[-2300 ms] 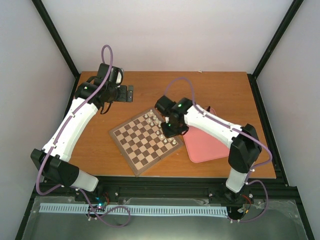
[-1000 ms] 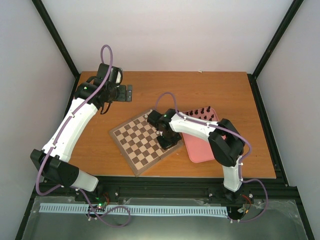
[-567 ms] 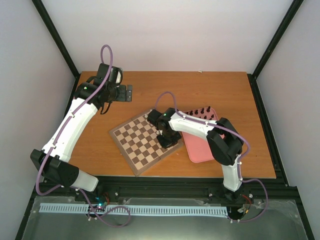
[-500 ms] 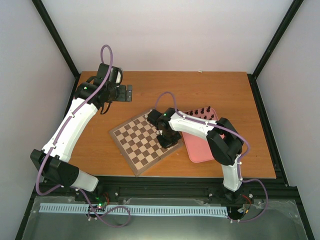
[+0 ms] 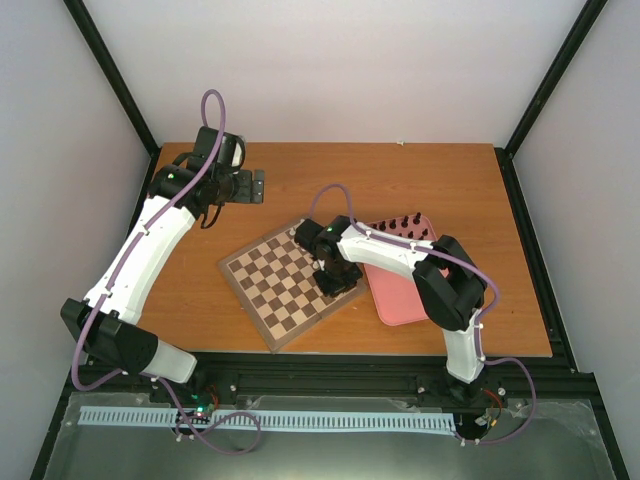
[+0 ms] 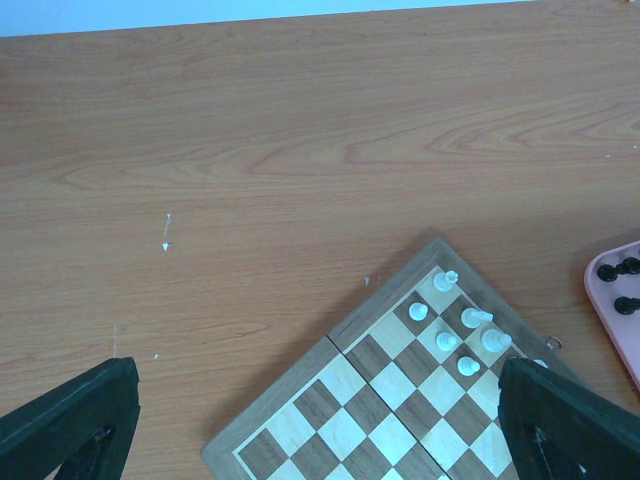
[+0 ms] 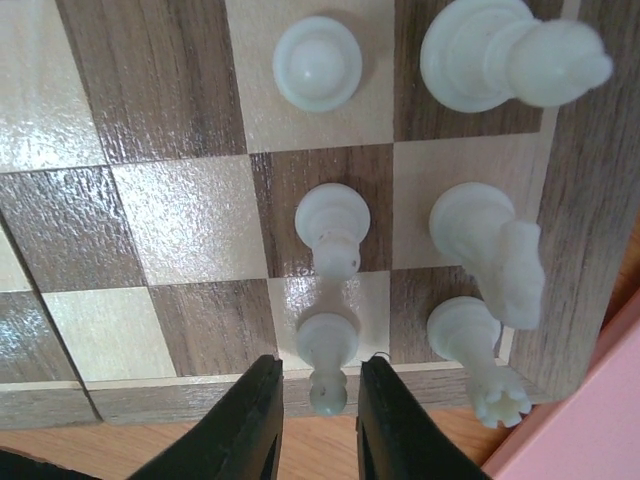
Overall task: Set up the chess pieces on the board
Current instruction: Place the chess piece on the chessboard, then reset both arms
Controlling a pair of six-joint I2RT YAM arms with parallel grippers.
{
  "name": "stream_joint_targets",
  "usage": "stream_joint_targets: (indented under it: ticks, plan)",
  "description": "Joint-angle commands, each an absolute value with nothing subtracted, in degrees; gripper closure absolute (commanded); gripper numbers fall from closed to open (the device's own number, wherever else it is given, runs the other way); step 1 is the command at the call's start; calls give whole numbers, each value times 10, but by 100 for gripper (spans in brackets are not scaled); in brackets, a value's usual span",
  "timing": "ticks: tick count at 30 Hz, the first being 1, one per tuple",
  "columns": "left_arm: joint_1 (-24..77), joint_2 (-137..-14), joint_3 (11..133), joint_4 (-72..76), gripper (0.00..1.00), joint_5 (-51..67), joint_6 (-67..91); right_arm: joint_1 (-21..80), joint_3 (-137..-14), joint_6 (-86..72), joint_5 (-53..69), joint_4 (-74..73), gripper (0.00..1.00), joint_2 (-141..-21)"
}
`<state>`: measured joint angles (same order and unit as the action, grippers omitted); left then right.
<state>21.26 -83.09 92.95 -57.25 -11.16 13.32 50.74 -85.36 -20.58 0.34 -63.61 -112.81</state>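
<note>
The board [image 5: 285, 285] lies at an angle in the middle of the table, with several cream-white chess pieces [image 6: 465, 320] along its right side. My right gripper [image 5: 335, 283] hangs low over the board's near-right corner. In the right wrist view its jaws [image 7: 318, 420] stand slightly open on either side of a white pawn [image 7: 327, 345], with a small gap on each side. That pawn stands upright on a light square beside a rook [image 7: 475, 345], a knight [image 7: 495, 250] and another pawn [image 7: 332, 225]. My left gripper [image 5: 258, 186] is wide open and empty, high over the table's back left.
A pink tray [image 5: 410, 290] lies against the board's right edge, with several black pieces [image 5: 402, 223] standing at its far end. The right arm's forearm stretches across that tray. Black frame posts line the table's sides.
The right arm swung down from over the tray side to the board's near-right corner. Its jaws have since opened around the white pawn, which stays standing. The left arm has not moved.
</note>
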Motion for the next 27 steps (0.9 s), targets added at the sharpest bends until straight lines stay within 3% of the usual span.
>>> stream_joint_targets:
  ticks: [1,6,8,9,11,12,18,27]
  plan:
    - [210,-824,932,-571,0,-115,134,505,-872,-203,15,-646,73,-1098]
    - [210,-822,933,-572,0,-115,133,505,-920,-202,28,-692,62,-1077]
    - [210,-821,934,-573,0,-115,134,505,-939,-207,25,-703,54,-1060]
    - [210,-821,935,-573,0,-115,134,505,-948,-211,20,-704,44,-1051]
    - [210,-819,938,-573,0,-115,134,503,-972,-217,1,-708,11,-1033]
    - [210,-819,939,-573,0,-114,135,500,-985,-221,-8,-713,1,-1029]
    - [210,-823,948,-576,0,-93,142,420,-1014,-231,-18,-715,0,-1007]
    - [210,-835,984,-596,0,-99,147,216,-1020,-220,-6,-620,0,-978]
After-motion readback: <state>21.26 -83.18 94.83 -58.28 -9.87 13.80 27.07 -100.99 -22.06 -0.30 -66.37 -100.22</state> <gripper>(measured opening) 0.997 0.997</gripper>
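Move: The white pawn just set on the board's near corner square stands between the right fingertips, right under them, its middle about 1 cm lower. The rook is some 2 cm ahead and 2 cm right of the hand, the next pawn 2 cm ahead and 1 cm left. The tray's black pieces centre about 13 cm ahead and 12 cm right. From the left hand that corner pawn lies roughly 14 cm back, 19 cm right and 27 cm down. Spread the right fingers from their narrow gap to wide open while lifting the hand straight up off the placed pawn, then swing it forward and right, off the board and out over the tray's far end: about 16 cm up, 14 cm forward and 10 cm right in all. Turn the wrist some 25 degrees clockwise and tip the fingertips forward on the way. ##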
